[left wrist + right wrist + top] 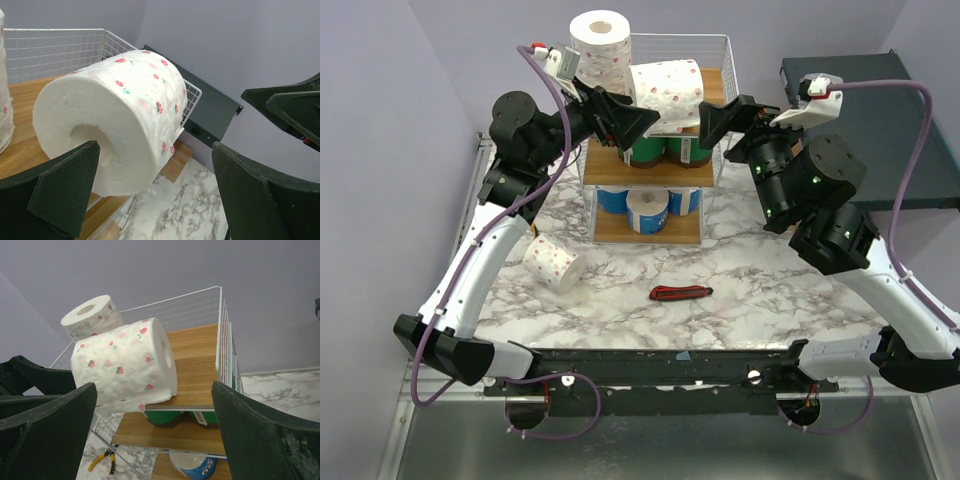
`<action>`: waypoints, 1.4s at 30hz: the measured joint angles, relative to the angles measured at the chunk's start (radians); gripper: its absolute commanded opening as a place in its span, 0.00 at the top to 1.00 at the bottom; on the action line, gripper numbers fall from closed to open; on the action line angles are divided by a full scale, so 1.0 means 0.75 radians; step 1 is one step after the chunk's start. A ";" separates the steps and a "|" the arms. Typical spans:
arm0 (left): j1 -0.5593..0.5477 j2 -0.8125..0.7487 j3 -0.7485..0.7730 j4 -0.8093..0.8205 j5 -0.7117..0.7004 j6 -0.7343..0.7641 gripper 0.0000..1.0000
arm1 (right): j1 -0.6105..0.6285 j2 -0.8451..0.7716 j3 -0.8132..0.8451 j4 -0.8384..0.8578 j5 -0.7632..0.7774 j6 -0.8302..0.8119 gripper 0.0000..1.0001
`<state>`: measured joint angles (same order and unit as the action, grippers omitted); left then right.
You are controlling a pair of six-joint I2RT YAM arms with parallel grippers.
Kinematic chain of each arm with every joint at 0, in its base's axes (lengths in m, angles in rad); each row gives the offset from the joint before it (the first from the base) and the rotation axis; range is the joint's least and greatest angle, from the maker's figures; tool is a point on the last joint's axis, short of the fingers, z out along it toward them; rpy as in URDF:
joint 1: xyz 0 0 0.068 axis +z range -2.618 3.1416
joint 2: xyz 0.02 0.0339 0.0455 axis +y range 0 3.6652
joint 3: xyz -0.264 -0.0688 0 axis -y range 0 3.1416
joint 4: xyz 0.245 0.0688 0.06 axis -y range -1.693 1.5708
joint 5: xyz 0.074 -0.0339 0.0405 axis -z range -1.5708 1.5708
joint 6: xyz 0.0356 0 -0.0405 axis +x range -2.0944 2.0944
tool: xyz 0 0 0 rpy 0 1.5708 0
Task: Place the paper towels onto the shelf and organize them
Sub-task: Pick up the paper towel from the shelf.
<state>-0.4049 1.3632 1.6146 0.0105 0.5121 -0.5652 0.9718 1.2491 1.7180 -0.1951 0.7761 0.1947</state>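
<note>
The shelf stands at the back of the table. On its top tier one dotted white paper towel roll stands upright at the back left. Another lies on its side and overhangs the front edge. Green rolls fill the middle tier and blue rolls the bottom one. One more dotted roll lies on the table to the left. My left gripper is open just left of the lying roll. Facing it from the right, my right gripper is open and apart from the roll.
A red-and-black utility knife lies on the marble table in front of the shelf. Yellow-handled pliers lie on the table left of the shelf. A dark slab sits at the back right, close behind my right arm.
</note>
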 measured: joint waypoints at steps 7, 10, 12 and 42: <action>0.000 0.047 0.034 -0.002 0.054 -0.001 0.10 | 0.000 -0.006 -0.027 0.001 -0.005 0.000 0.00; 0.001 0.065 0.037 -0.002 0.071 -0.002 0.16 | 0.000 -0.018 -0.042 0.001 -0.005 0.000 0.00; 0.001 0.078 0.041 -0.002 0.086 -0.001 0.21 | 0.000 -0.024 -0.044 0.003 -0.005 0.000 0.00; 0.001 0.045 0.748 -0.817 -0.086 0.344 0.82 | 0.000 -0.031 -0.121 0.166 -0.081 -0.013 0.00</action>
<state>-0.4046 1.3972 2.1757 -0.6022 0.4477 -0.3073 0.9718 1.2259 1.6272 -0.0708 0.7151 0.1848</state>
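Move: The paper towel to be lifted lies crosswise at the front of the top shelf. Its middle is about 5 cm ahead and 7 cm right of the left hand, about level, with its hollow end facing that hand. The standing roll is about 13 cm ahead and 5 cm left of the left hand, at a similar height; the top board's middle is some 11 cm ahead, 5 cm right and 7 cm below. From the right hand the paper towel is about 12 cm ahead, 9 cm left. The left hand pinches the near wall of the lying paper towel at its open left end, one finger in the core and the other outside. It first eases some 2 cm right, down and slightly forward while the open fingers start closing. Gripping, it then pulls up, back and left, quickening to about 12 cm of travel, clear of the shelf, with a slight wrist tilt. ##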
